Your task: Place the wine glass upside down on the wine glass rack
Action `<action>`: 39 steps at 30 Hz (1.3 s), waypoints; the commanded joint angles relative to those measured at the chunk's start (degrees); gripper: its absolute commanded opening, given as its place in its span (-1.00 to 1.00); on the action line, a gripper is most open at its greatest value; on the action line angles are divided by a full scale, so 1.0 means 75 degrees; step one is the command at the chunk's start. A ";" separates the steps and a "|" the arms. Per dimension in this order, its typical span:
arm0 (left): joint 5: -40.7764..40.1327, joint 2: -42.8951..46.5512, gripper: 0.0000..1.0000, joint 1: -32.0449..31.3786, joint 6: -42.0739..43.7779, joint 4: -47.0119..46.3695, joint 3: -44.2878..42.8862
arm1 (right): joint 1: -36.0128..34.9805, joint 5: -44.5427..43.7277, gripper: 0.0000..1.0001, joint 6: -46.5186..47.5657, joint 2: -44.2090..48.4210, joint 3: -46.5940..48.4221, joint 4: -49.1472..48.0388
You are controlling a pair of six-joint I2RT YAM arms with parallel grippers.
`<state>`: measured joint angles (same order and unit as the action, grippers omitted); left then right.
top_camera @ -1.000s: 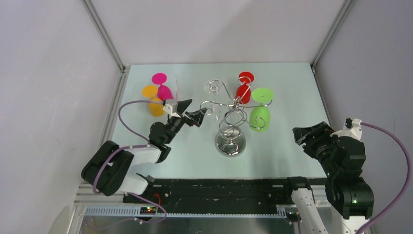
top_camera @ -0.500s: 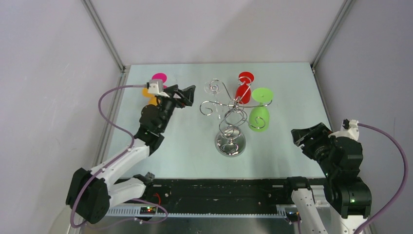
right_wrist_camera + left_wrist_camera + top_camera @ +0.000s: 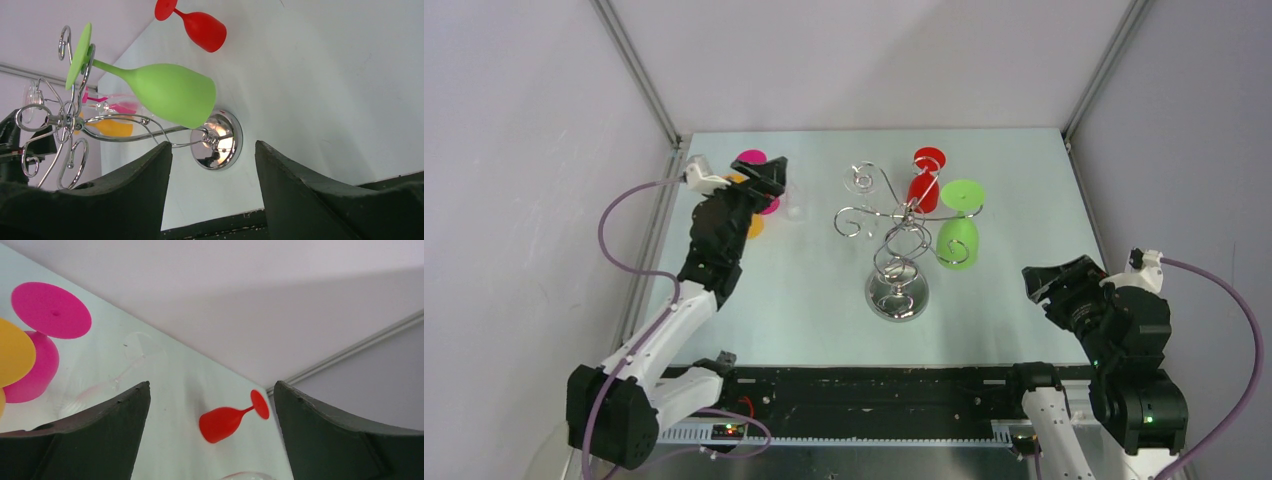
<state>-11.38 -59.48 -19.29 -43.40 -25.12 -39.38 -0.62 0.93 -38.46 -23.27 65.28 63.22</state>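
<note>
The chrome wine glass rack (image 3: 896, 250) stands mid-table on its round mirrored base (image 3: 217, 140). A green glass (image 3: 957, 240) hangs upside down from one of its right arms. A red glass (image 3: 921, 187) stands upside down on the table behind the rack. Pink (image 3: 752, 160), orange (image 3: 753, 226) and clear (image 3: 125, 371) glasses stand upside down at the far left. My left gripper (image 3: 769, 180) is open and empty right over that group; in its wrist view (image 3: 211, 386) the clear glass lies just left of the jaws. My right gripper (image 3: 1049, 280) is open and empty, right of the rack.
The rack's left and front curled arms (image 3: 854, 218) carry nothing. Grey walls and metal corner posts (image 3: 639, 75) enclose the table. The left table edge (image 3: 664, 215) runs close to the left gripper. A black rail (image 3: 874, 385) lines the near edge.
My left arm has swung away from the rack's left arm, back and to the left, up to the pink, orange and clear glasses. The right arm has barely moved.
</note>
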 commanded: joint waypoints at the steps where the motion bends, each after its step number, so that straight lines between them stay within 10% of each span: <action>1: 0.0450 -0.0136 0.93 0.0527 -0.1393 0.0222 -0.0466 | 0.0019 0.0072 0.33 0.0076 0.0126 -0.0008 -0.0029; 39: 0.0579 -0.2554 0.34 0.0978 -0.2815 0.0087 -0.1167 | 0.0014 -0.0089 0.36 0.0118 0.0215 -0.0077 0.0061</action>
<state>-4.91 -77.80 -12.45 -63.07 -21.87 -45.28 -0.62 0.89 -38.44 -22.20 64.62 63.68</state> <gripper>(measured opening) 0.680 0.675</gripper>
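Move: The clear wine glass I want stands upside down on the table. From my left hand its middle is some 10 cm ahead, in line sideways and about 19 cm below. The pink glass stands about 7 cm to the left of it and 1 cm farther out; the orange one is 10 cm to the left of it and 6 cm nearer me. From my right hand the clear glass is roughly 33 cm ahead, 38 cm left and 20 cm below. I bring my empty left hand down about 8 cm and forward some 6 cm towards the upturned foot of the clear glass, after a brief swing of 1 to 2 cm to the left that I take back. On the way I tip the fingers down nearly 20 degrees, roll the hand's left side down about 15, and narrow the wide-open fingers to around two thirds, still touching nothing. ##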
